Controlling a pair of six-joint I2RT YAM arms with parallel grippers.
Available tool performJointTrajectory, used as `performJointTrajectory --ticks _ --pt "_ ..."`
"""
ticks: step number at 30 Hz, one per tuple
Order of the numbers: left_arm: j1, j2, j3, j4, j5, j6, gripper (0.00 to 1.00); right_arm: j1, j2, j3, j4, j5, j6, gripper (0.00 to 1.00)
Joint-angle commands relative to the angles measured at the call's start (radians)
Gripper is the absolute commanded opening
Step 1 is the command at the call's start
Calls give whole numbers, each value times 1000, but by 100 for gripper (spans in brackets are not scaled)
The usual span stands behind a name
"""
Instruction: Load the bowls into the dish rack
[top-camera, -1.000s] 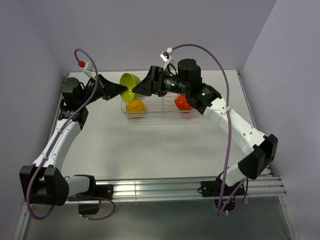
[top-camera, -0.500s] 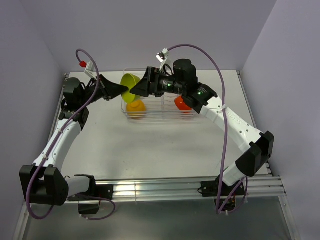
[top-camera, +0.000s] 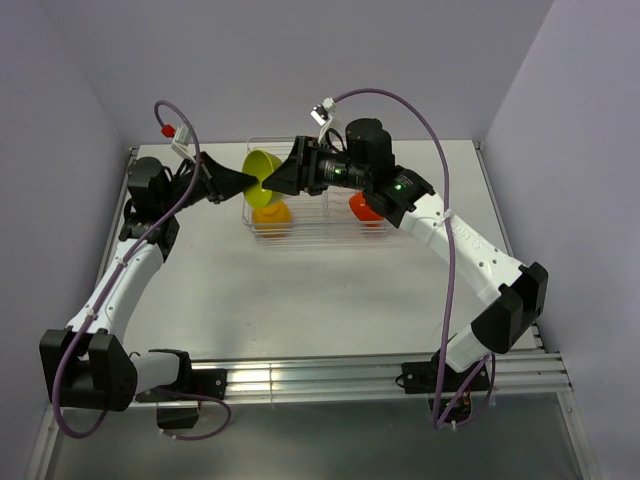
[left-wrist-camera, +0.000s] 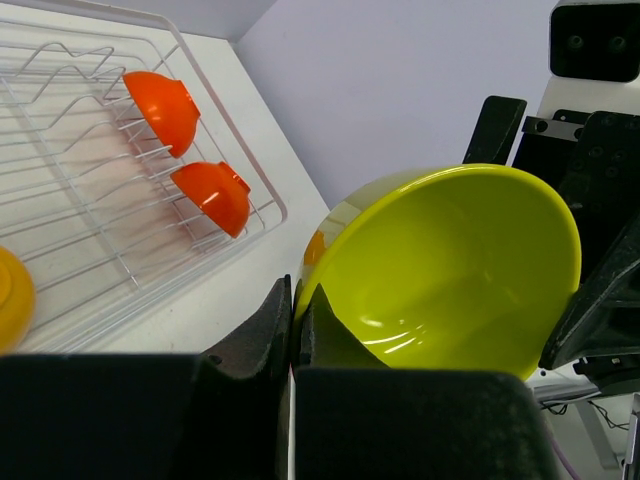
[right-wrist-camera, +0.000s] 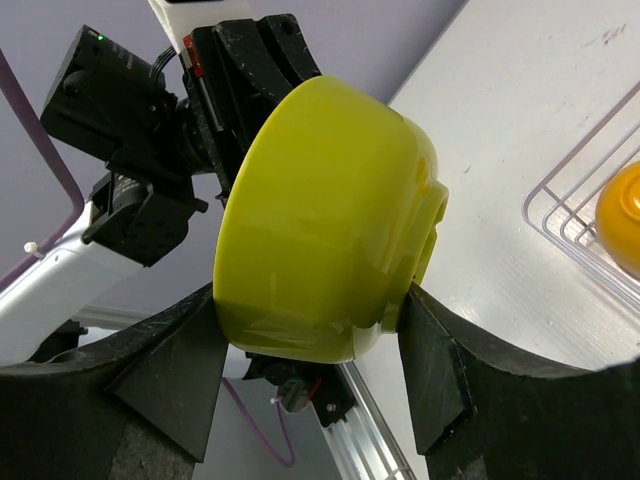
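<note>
The yellow-green bowl (top-camera: 262, 165) hangs in the air between both grippers, above the left end of the clear dish rack (top-camera: 320, 232). My left gripper (top-camera: 252, 182) is shut on its rim, seen close in the left wrist view (left-wrist-camera: 297, 300), with the bowl's inside (left-wrist-camera: 450, 270) facing that camera. My right gripper (top-camera: 270, 180) straddles the bowl (right-wrist-camera: 320, 220) from rim to foot, a finger (right-wrist-camera: 430, 350) against each side. An orange-yellow bowl (top-camera: 271, 212) and red-orange bowls (left-wrist-camera: 165, 105) (left-wrist-camera: 212, 195) sit in the rack.
The rack (left-wrist-camera: 90, 250) lies at the back middle of the white table, close to the rear wall. Both arms reach over it and their purple cables loop above. The table's metal rail runs along the near edge.
My right gripper has closed in around the yellow-green bowl. The left gripper has kept its hold on the rim and barely moved.
</note>
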Motion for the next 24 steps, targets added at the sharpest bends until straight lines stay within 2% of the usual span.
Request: performJointTrajectory --ticks 1,2,3,4,5,6,8,13,16,18,21,23,24 --pt "-7 -4 9 30 15 0 0 9 -27 27 48 0 -16 52" --pt "-7 -2 10 26 13 3 0 9 -27 25 48 0 -16 42" --pt "-7 1 13 16 10 6 0 7 -27 27 50 0 -16 36" --pt "-7 2 15 10 7 6 3 7 -27 29 50 0 -19 30" --pt "-7 4 16 6 4 6 6 9 -27 29 48 3 -20 18" --pt "-7 9 19 -6 4 9 9 9 -25 35 44 5 -25 11" --pt "-7 12 28 -18 -1 19 23 9 -24 45 34 17 -34 0" --pt "-7 18 56 -90 -22 57 51 7 -25 58 10 48 -68 0" --pt "-7 18 67 -119 -38 83 62 4 -28 68 -4 78 -92 0" --pt "-5 19 70 -147 -53 91 64 1 -28 73 -18 97 -110 0" --pt "3 19 88 -204 -77 114 82 -7 -27 78 -38 149 -149 0" --pt "16 21 104 -231 -87 132 98 -8 -24 79 -47 207 -175 0" --pt "23 22 110 -266 -90 140 100 -11 -19 84 -55 227 -207 0"
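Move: The green bowl hangs high between both grippers, its middle about 4 cm right of and 3 cm above the left hand, 1 cm back. The dish rack's middle is some 21 cm ahead, 8 cm right and 32 cm below the right hand. In the rack, from the right hand, the yellow bowl sits about 12 cm ahead and 6 cm left, the front red bowl 15 cm ahead and 22 cm right, both roughly 31 cm down. The left hand gives up its pinch on the green bowl's rim, opening from nearly shut to almost wide while it sinks about 2.5 cm and eases slightly forward, then a little left, its fingers tipping slightly down. The right hand keeps its hold on the bowl and, slowly at first and then faster, carries it about 3 cm forward, right and down towards the dish rack, turning some 10 degrees, partly clockwise, with its fingertips dipping. ##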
